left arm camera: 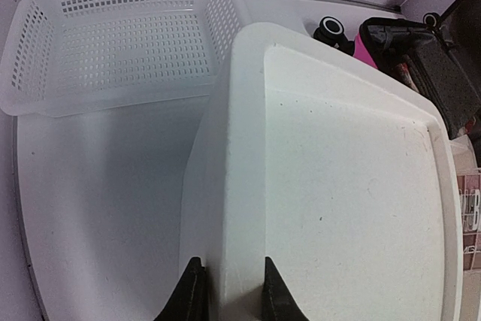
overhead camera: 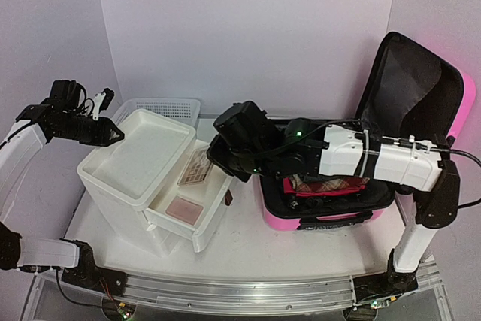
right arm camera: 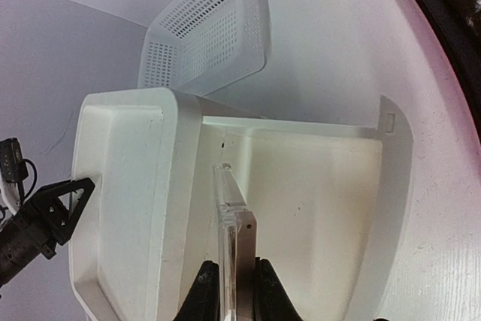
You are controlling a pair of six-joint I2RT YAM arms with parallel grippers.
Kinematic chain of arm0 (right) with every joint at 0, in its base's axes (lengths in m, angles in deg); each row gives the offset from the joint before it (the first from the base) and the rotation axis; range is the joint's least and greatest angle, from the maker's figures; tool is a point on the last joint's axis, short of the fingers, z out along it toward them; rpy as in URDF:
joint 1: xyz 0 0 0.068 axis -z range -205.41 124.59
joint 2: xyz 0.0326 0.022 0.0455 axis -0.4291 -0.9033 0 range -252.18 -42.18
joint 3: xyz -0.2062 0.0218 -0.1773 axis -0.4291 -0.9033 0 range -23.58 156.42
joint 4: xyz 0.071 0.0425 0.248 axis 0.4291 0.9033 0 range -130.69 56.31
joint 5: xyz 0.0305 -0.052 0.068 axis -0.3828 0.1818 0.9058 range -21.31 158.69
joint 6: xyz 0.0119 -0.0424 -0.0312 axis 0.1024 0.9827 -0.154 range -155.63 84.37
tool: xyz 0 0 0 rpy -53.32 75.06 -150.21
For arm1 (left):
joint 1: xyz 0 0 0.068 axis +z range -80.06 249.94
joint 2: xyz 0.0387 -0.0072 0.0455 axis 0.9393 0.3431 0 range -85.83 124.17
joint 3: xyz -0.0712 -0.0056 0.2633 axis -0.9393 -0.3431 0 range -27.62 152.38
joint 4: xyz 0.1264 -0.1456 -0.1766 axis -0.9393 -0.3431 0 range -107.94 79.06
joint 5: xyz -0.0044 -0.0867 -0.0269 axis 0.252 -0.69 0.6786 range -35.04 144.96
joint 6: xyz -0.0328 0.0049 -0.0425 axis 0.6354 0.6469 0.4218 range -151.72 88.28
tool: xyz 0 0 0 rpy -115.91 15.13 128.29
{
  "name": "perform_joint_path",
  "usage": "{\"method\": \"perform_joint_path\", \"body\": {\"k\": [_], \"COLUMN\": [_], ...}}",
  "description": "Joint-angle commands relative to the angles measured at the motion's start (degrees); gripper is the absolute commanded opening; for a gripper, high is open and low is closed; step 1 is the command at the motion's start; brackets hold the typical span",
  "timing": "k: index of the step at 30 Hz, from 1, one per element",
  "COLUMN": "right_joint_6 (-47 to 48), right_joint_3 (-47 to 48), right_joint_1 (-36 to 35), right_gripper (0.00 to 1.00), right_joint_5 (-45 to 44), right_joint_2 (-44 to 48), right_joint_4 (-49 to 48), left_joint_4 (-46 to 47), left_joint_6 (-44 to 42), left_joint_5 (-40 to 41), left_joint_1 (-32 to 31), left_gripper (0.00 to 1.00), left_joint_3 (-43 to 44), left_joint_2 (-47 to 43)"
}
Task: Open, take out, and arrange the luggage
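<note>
The luggage [overhead camera: 279,222], a glossy pink hard-shell case, lies open at the right with its black-lined lid [overhead camera: 409,84] standing upright. Red and plaid items [overhead camera: 331,184] lie inside it, partly hidden by my right arm. My right gripper [overhead camera: 213,157] [right arm camera: 237,291] is shut on a flat case with a clear lid [overhead camera: 197,168] [right arm camera: 239,231]. It holds the case edge-on over the open drawer [overhead camera: 214,219] [right arm camera: 316,201]. My left gripper [overhead camera: 116,132] [left arm camera: 231,295] is shut on the left rim of the white drawer unit [overhead camera: 135,155] [left arm camera: 338,186].
A pinkish flat item [overhead camera: 186,208] lies in the open drawer. A white mesh basket [overhead camera: 169,107] [left arm camera: 113,35] [right arm camera: 210,35] stands behind the drawer unit. Purple-white walls close in the back and sides. The luggage's wheels [left arm camera: 329,29] show past the unit.
</note>
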Motion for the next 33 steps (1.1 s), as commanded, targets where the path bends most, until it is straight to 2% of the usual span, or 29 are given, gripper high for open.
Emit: {"method": "perform_joint_path", "body": {"k": [1, 6, 11, 14, 17, 20, 24, 26, 28, 30, 33], "right_joint_6": [-3.43, -4.19, -4.02, -0.62, 6.10, 14.69, 34.09, 42.30, 48.58, 49.76, 52.05], "right_joint_3": [5.53, 7.55, 6.50, 6.74, 9.49, 12.08, 14.36, 13.77, 9.30, 0.68, -6.57], "right_joint_1": [-0.02, 0.27, 1.14, 1.63, 1.74, 2.00, 1.98, 2.10, 2.12, 2.29, 2.48], "right_gripper": [0.00, 0.00, 0.14, 0.28, 0.47, 0.55, 0.70, 0.80, 0.85, 0.91, 0.98], "right_joint_5": [-1.52, -1.52, 0.58, 2.34, 3.36, 6.89, 16.56, 19.53, 18.38, 13.98, 13.42], "right_joint_2": [-3.51, -6.57, -7.30, -6.88, -6.68, -5.89, -2.09, 0.52, 4.19, 9.52, 14.61], "right_joint_4": [-1.20, -0.99, 0.46, 1.80, 6.20, 9.23, 12.34, 18.33, 23.62, 24.32, 23.55], "left_joint_4": [-4.90, -4.87, -4.87, -4.92, -4.92, -4.86, -4.94, -4.99, -5.28, -5.35, -5.78], "left_joint_6": [7.85, 7.80, 7.67, 7.68, 7.56, 7.52, 7.56, 7.56, 7.57, 7.72, 7.85], "left_joint_5": [-7.42, -7.40, -7.64, -7.73, -7.66, -7.45, -7.09, -6.99, -6.85, -6.96, -7.28], "left_joint_1": [-0.30, -0.28, -0.28, -0.33, -0.32, -0.35, -0.33, -0.33, -0.34, -0.30, -0.32], "left_gripper": [0.00, 0.00, 0.00, 0.00, 0.00, 0.00, 0.00, 0.00, 0.00, 0.00, 0.00], "left_joint_3": [-4.10, -4.39, -4.20, -4.13, -4.17, -4.26, -4.20, -4.19, -4.14, -4.11, -3.79], "left_joint_2": [1.15, 0.57, 0.83, 1.09, 1.03, 0.81, 0.77, 0.48, 0.16, -0.30, -0.51]}}
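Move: The palette still pinched in the right fingers is headed for the open drawer's floor, about 4 cm left of that hand, 2 cm back and some 8 cm below. At the same depth, the pink case lies about 11 cm back and 8 cm left, while the drawer handle is some 9 cm back and 4 cm right. From the left hand, still at the white box's rim, that floor spot lies roughly 21 cm right, 8 cm back and 8 cm lower. The palette is lowered about 4 cm into the open drawer, drifting slightly left, and the right fingers then spread nearly fully and let go of it. The emptied right hand lifts about 4 cm, then swings quickly right and back, some 7 cm right and 5 cm back, twisting counter-clockwise about 35 degrees while its left side dips. ##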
